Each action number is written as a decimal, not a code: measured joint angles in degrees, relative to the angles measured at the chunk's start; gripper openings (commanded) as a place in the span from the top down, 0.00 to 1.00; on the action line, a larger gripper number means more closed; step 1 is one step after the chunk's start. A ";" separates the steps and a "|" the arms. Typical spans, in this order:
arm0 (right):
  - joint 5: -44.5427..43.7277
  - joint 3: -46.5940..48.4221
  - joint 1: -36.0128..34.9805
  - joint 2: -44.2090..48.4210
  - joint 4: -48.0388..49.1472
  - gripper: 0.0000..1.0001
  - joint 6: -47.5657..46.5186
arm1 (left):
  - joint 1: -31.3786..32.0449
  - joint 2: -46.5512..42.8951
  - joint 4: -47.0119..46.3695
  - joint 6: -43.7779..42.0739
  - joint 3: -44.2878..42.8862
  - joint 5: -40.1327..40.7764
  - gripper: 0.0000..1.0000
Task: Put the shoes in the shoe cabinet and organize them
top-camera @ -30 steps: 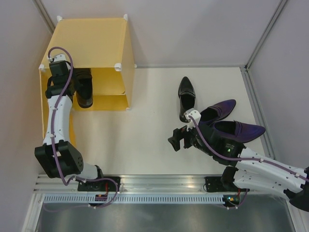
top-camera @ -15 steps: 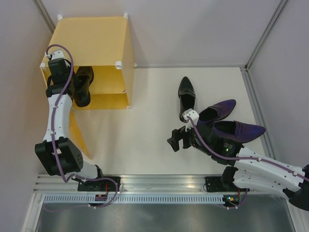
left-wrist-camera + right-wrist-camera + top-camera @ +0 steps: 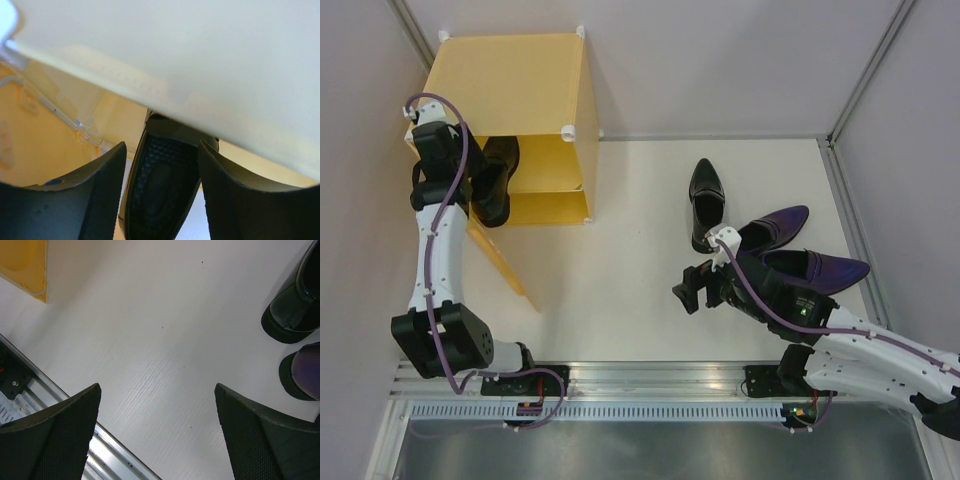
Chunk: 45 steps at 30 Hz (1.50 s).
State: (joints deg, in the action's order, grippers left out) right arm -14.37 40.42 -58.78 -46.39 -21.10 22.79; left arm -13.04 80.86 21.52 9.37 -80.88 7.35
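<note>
The yellow shoe cabinet (image 3: 510, 75) stands at the back left, its front facing me. One black shoe (image 3: 505, 158) lies partly inside it. My left gripper (image 3: 492, 190) is at the cabinet's mouth. In the left wrist view that shoe (image 3: 160, 185) lies between the fingers of my left gripper (image 3: 162, 147), which is open, with gaps on both sides. Another black shoe (image 3: 706, 200) and two purple shoes (image 3: 775, 228) (image 3: 825, 268) lie on the table at the right. My right gripper (image 3: 695, 287) hovers left of them, open and empty.
The cabinet's door (image 3: 510, 270) hangs open, running down and right from the cabinet past my left arm. A pale cabinet panel (image 3: 200, 60) fills the top of the left wrist view. Walls close in the table at left, right and back. A metal rail (image 3: 640, 375) runs along the near edge.
My left gripper has opened off the black shoe and moved up toward the cabinet. The door has swung out to the right. The right arm barely shifted.
</note>
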 measured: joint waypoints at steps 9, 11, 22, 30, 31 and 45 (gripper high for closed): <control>-1.42 4.39 0.00 2.38 -2.82 0.02 -0.17 | 0.28 -9.03 0.68 1.64 2.99 -0.11 0.24; -1.68 5.11 0.00 2.54 -3.32 0.02 -0.17 | 0.20 -11.41 1.27 1.97 3.52 0.02 0.24; -2.19 6.23 0.00 2.14 -4.24 0.02 -0.33 | 0.20 -20.09 5.18 3.82 9.79 1.66 0.19; -2.16 6.23 0.00 2.08 -4.24 0.02 -0.61 | 0.20 -22.84 9.84 4.63 13.49 5.55 0.11; -2.16 6.23 0.00 2.05 -4.26 0.02 -0.70 | 0.20 -22.84 10.32 4.74 13.51 6.43 0.11; 0.81 3.76 0.00 2.73 -1.81 0.02 -2.93 | -0.39 -23.93 10.12 5.81 18.25 1.57 0.00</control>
State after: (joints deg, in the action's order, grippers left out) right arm -13.56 44.18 -58.78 -43.66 -22.92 19.86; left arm -13.43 56.93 31.64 15.18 -62.63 8.93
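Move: The black shoe you have just released lies on the upper shelf of the shoe cabinet, its middle about 8 cm ahead of the left hand, 4 cm to the right and 11 cm below, its heel towards you. The roof's front edge runs about 2 cm ahead, centred 5 cm right, roughly at hand height. The half-open cabinet door stands some 13 cm back and 16 cm below. From the right hand, the shoe is about 30 cm ahead and 42 cm left, about level. Draw the left gripper back out of the cabinet mouth, away from the black shoe: about 12 cm back in all, first rising some 5 cm at the roof's front edge, then sinking about 8 cm in front of the opening. Turn the wrist roughly 10 degrees counter-clockwise on the way down, then partly back as the hand shifts right, and spread the fingers fully. Raise the open right hand about 4 cm. ##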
